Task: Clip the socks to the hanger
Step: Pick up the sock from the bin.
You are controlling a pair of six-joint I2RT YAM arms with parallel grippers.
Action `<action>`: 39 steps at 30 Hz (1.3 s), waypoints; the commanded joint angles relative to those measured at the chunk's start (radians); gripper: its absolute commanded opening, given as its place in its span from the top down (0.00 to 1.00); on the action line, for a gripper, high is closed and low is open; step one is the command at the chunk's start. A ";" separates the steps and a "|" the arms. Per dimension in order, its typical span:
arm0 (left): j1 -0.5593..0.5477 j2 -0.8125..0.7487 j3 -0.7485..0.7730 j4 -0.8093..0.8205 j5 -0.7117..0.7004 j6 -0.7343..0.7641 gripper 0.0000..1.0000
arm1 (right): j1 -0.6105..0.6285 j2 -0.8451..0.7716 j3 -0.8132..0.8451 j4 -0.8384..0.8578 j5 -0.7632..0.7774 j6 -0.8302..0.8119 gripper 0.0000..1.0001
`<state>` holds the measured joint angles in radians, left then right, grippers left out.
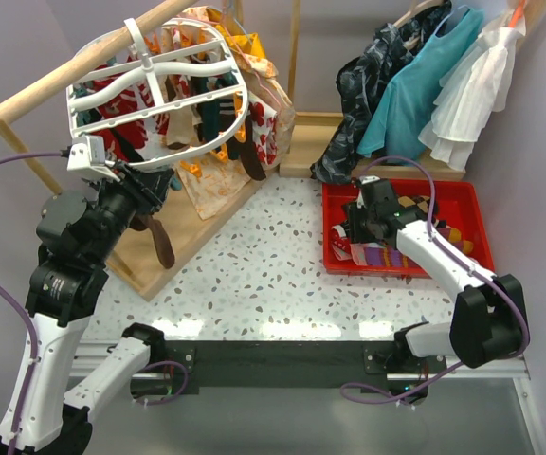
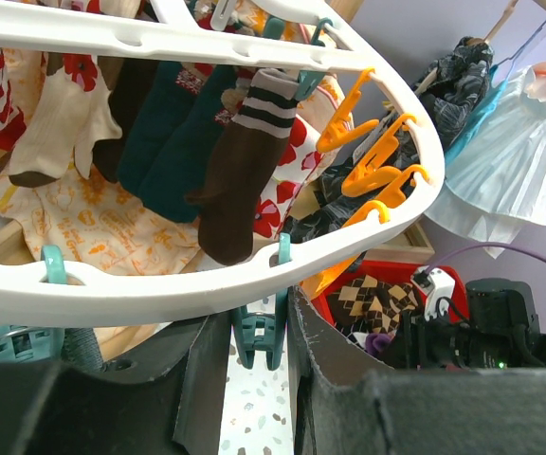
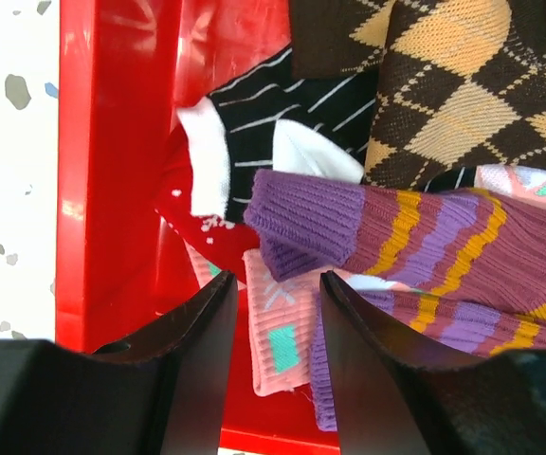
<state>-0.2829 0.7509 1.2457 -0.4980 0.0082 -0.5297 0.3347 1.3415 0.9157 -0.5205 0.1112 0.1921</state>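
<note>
The white oval hanger (image 1: 238, 95) hangs at the upper left with several socks clipped under it. In the left wrist view these include a brown sock with a striped cuff (image 2: 240, 180) and dark teal ones (image 2: 164, 133). My left gripper (image 2: 259, 327) is up under the hanger's rim (image 2: 159, 289), shut on a teal clip (image 2: 259, 334). My right gripper (image 3: 275, 284) is down in the red bin (image 3: 112, 190), jaws apart. The cuff of a pink sock (image 3: 278, 332) lies between them, beside a purple striped sock (image 3: 425, 237) and under an argyle one (image 3: 453, 95).
A wooden rail (image 1: 55, 81) carries the hanger above a wooden base board (image 1: 150, 256). Floral cloth (image 1: 254, 114) hangs behind the hanger. Teal and white dresses (image 1: 425, 85) hang at the back right above the bin (image 1: 463, 204). Empty orange clips (image 2: 377, 161) line the hanger's rim.
</note>
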 commanded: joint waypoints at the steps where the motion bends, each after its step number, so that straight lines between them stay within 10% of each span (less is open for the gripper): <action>1: -0.001 0.005 0.000 -0.013 0.009 0.030 1.00 | 0.001 0.005 -0.001 0.066 0.022 0.027 0.55; 19: -0.001 0.016 -0.002 -0.004 0.019 0.025 1.00 | 0.000 0.070 -0.008 0.131 0.168 0.003 0.63; 25: -0.001 0.015 0.001 -0.004 0.021 0.025 1.00 | 0.001 0.030 0.002 0.105 0.185 -0.003 1.00; 39: -0.001 0.021 0.037 -0.008 0.050 0.017 1.00 | 0.027 -0.174 0.380 -0.111 -0.089 -0.026 1.00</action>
<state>-0.2829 0.7559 1.2484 -0.5011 0.0273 -0.5301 0.3374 1.2160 1.1667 -0.5865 0.1925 0.1745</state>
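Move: The purple-and-yellow striped sock lies crosswise in the bin, its middle about 8 cm to the right of the right hand, 2 cm ahead and 3 below; its purple cuff end reaches almost to the fingertips. The argyle sock is about 6 cm ahead and 7 right, the second striped sock 8 right and 3 back, the pink patterned sock 3 back and 1 right, all about 4 below. From the left hand the striped sock lies roughly 43 cm right, 8 ahead, 35 below. The purple cuff end of the striped sock is pinched by the right hand, which first eases forward about 2.5 cm and some 2 cm right, dips slightly onto it and shuts its half-open fingers. It then lifts the sock quickly, about 14 cm up from the bin, going a little forward and back left late on, while the fingers tip up some 15 degrees. ##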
